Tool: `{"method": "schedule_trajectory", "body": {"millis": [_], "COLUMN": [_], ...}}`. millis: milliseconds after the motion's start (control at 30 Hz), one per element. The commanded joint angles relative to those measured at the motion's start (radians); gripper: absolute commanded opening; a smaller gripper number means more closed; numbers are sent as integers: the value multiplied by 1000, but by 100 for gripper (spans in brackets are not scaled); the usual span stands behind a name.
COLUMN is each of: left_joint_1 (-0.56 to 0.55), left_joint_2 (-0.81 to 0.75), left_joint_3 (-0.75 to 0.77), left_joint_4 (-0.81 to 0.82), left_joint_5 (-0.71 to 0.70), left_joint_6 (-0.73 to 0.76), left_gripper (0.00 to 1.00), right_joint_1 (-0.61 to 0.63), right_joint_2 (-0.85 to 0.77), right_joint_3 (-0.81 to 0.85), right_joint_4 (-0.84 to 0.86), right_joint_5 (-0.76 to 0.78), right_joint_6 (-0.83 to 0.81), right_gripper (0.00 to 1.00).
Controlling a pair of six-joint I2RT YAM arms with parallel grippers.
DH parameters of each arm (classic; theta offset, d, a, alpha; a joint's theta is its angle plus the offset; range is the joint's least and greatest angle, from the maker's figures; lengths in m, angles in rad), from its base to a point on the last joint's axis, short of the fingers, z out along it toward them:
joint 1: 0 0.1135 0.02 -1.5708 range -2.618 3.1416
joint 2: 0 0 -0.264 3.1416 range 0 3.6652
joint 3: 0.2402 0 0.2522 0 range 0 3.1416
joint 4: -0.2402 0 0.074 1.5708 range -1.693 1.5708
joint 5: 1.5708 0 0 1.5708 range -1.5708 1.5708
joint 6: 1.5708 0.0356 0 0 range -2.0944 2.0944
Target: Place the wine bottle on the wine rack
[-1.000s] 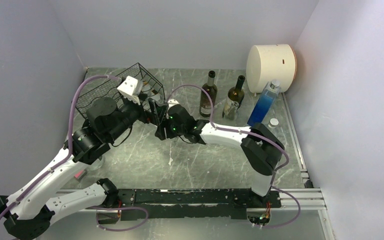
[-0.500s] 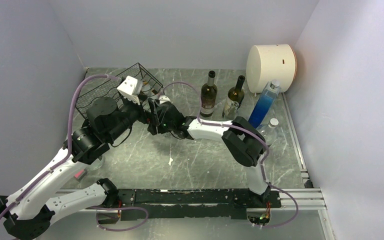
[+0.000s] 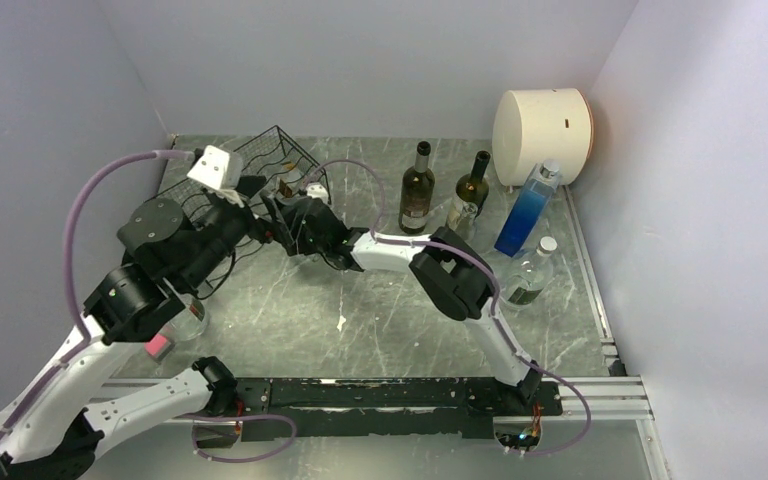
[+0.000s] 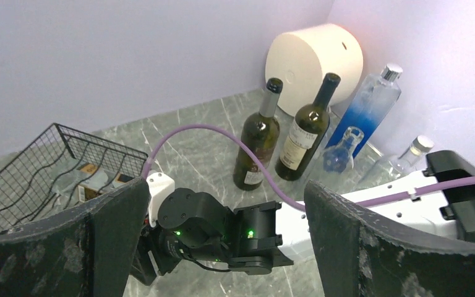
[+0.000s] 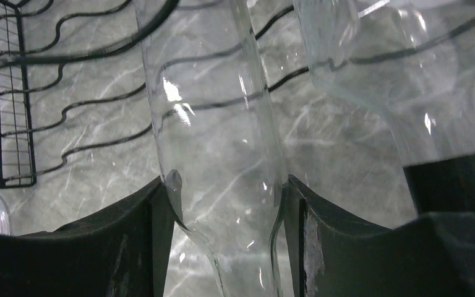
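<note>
A clear glass wine bottle (image 5: 222,124) lies tilted between my right gripper's fingers (image 5: 226,185), which are shut on its shoulder just above the neck. Behind it run the wavy rods of the black wire wine rack (image 5: 99,105), with a second clear bottle (image 5: 377,55) to the right. In the top view the right gripper (image 3: 295,218) is at the rack's (image 3: 278,148) front edge, far left. My left gripper (image 4: 222,192) hangs wide open and holds nothing. It looks down on the right arm's wrist, with the rack (image 4: 37,167) at its left.
Two dark wine bottles (image 3: 417,195) (image 3: 472,190) stand at the back. A blue bottle (image 3: 526,210), a clear bottle (image 3: 530,275) and a white cylinder (image 3: 540,122) are at the back right. A labelled bottle (image 4: 93,176) lies in the rack. Grey walls close in on both sides.
The right arm has stretched further left, carrying the clear bottle up to the rack. The left arm has risen a little.
</note>
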Motion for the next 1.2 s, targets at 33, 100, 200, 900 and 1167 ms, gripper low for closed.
{"method": "schedule_trajectory", "body": {"millis": [33, 100, 200, 900, 1167], "left_joint_1": [-4, -4, -3, -4, -4], "left_joint_2": [-17, -23, -32, -27, -32], "left_joint_3": [54, 61, 51, 50, 58], "left_joint_4": [-44, -50, -43, -68, -68], "left_joint_5": [-52, -60, -53, -30, -41], "left_joint_6": [39, 39, 42, 32, 33], "left_gripper": [99, 99, 99, 99, 99], "right_joint_1": [3, 3, 2, 3, -2], "right_joint_2": [39, 56, 84, 111, 12], "right_joint_3": [123, 146, 177, 251, 158], "right_joint_4": [41, 31, 28, 41, 60], "right_joint_5": [55, 65, 68, 115, 93], "right_joint_6": [12, 19, 26, -24, -23], "right_gripper": [1, 7, 14, 81, 87]}}
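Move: The right hand holds the clear wine bottle by its shoulder, its body already reaching into the rack. Its slot's middle lies about 8 cm ahead and 8 cm left of that hand, roughly 2 cm lower. The labelled bottle already racked is some 6 cm ahead and 3 cm to the right; the wine rack's middle is about 5 cm ahead, 11 cm left. From the left hand, that slot is roughly 21 cm ahead, 11 cm left, far below. Still gripping the clear bottle's shoulder, the right hand slides it base first, forward and to the left by about 5 cm at nearly constant height, deeper under the rack's upper front wire. There the fingers open and let go of the glass, and the hand lifts some 3 cm, its fingers tilting up slightly. ##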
